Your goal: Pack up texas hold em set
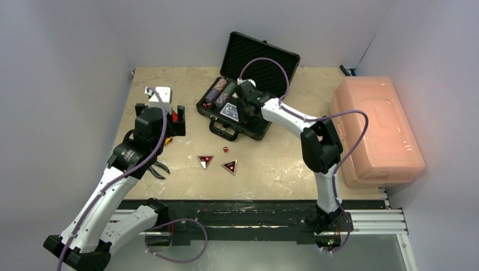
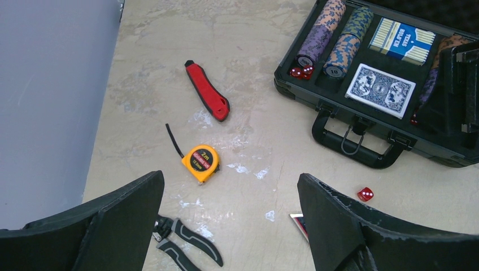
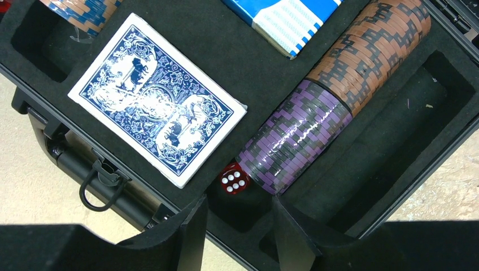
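The black briefcase [image 1: 221,129] lies open at mid table with its lid [image 1: 260,56] up. Its foam holds chip stacks [image 2: 325,34], a blue card deck [image 3: 158,101], a boxed deck [image 3: 288,17] and three red dice [image 2: 302,71]. My right gripper [image 3: 240,226] hangs open over the case's near right pocket. A red die [image 3: 234,178] lies free there against the purple chips [image 3: 294,141]. Another die [image 2: 365,193] and two triangular buttons [image 1: 205,161] [image 1: 230,166] lie on the table. My left gripper [image 2: 231,226] is open and empty, left of the case.
A pink translucent bin [image 1: 375,130] stands at the right edge. Near the left gripper lie a yellow tape measure [image 2: 200,163], a red-handled knife [image 2: 207,99] and black pliers [image 2: 186,245]. Grey walls close the left, back and right sides.
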Robot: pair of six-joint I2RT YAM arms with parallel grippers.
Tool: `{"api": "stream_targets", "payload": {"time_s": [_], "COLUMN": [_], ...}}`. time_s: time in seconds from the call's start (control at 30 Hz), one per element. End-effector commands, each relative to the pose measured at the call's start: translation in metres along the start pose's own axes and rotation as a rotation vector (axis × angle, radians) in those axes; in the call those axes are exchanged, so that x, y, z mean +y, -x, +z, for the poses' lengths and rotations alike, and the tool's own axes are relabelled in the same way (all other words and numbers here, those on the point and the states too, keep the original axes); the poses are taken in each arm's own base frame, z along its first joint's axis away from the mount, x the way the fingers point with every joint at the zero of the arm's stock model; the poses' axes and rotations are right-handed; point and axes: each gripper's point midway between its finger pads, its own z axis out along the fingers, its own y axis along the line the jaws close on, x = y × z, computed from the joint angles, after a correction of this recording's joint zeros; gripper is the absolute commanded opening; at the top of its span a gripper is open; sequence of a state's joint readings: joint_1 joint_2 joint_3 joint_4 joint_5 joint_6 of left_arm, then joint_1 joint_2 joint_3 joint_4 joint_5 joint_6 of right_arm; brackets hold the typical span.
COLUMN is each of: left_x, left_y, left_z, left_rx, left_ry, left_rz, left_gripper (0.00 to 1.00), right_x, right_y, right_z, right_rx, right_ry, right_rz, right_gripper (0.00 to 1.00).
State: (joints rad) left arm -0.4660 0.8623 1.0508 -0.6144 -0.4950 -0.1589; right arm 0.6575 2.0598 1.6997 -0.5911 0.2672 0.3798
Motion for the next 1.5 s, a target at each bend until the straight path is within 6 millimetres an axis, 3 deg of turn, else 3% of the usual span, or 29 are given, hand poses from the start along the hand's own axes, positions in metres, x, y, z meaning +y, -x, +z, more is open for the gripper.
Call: {"api": "stream_targets", "payload": {"time_s": [0.0,0.43,0.7,1.0,1.47], "left_x": [0.003,0.004,0.005,0.006,0.007], "left_y": [0.011,0.012,0.013,0.016,0.016], "left_z": [0.0,-0.001,-0.003,-0.007,-0.008], "left_rx": [-0.043,-0.046,-0.053,-0.067,-0.07], "left_ry": [0.012,0.012,0.013,0.01,0.014], "left_rz": [-0.004,-0.006,-0.009,-0.019,-0.022], "left_gripper": [0.88,0.88,0.88,0.88,0.88], "right_x": [0.003,0.024,0.055,0.095,0.104], "right_y": [0.029,0.02,0.002,-0.024,-0.051], "right_z": [-0.023,-0.06,-0.077,-0.077,-0.063], "right_rx": [-0.077,-0.082,-0.071,-0.026,0.029], "right_ry": [0.035,0.174,0.223,0.289,0.271], "right_rz": [0.016,-0.023,-0.047,-0.05,-0.014], "right_gripper": [0.5,0.52,0.58,0.68,0.86]}}
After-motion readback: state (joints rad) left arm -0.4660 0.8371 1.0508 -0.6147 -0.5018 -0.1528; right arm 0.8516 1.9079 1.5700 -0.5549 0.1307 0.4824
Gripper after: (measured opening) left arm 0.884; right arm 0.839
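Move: The red die left on the table lies about 9 cm back and 8 cm left of the right hand, some 5 cm below it. The case handle is about 8 cm left and 2 cm back of the hand. From the die, one All In triangle lies 7 cm nearer the base and 1 cm right; the other is 5 cm nearer and 8 cm left. From the left hand the die is about 5 cm ahead, 21 cm right and well below. Lift the right gripper about 5 cm out of the case, clear of the die already released beside the purple chips, then swing it back and left past the rim and handle, roughly 10 cm back and 8 cm left, towards the die on the table. Turn the hand some 10 degrees counter-clockwise, open the half-open fingers wide, and start sinking at the end, still without touching the die. ##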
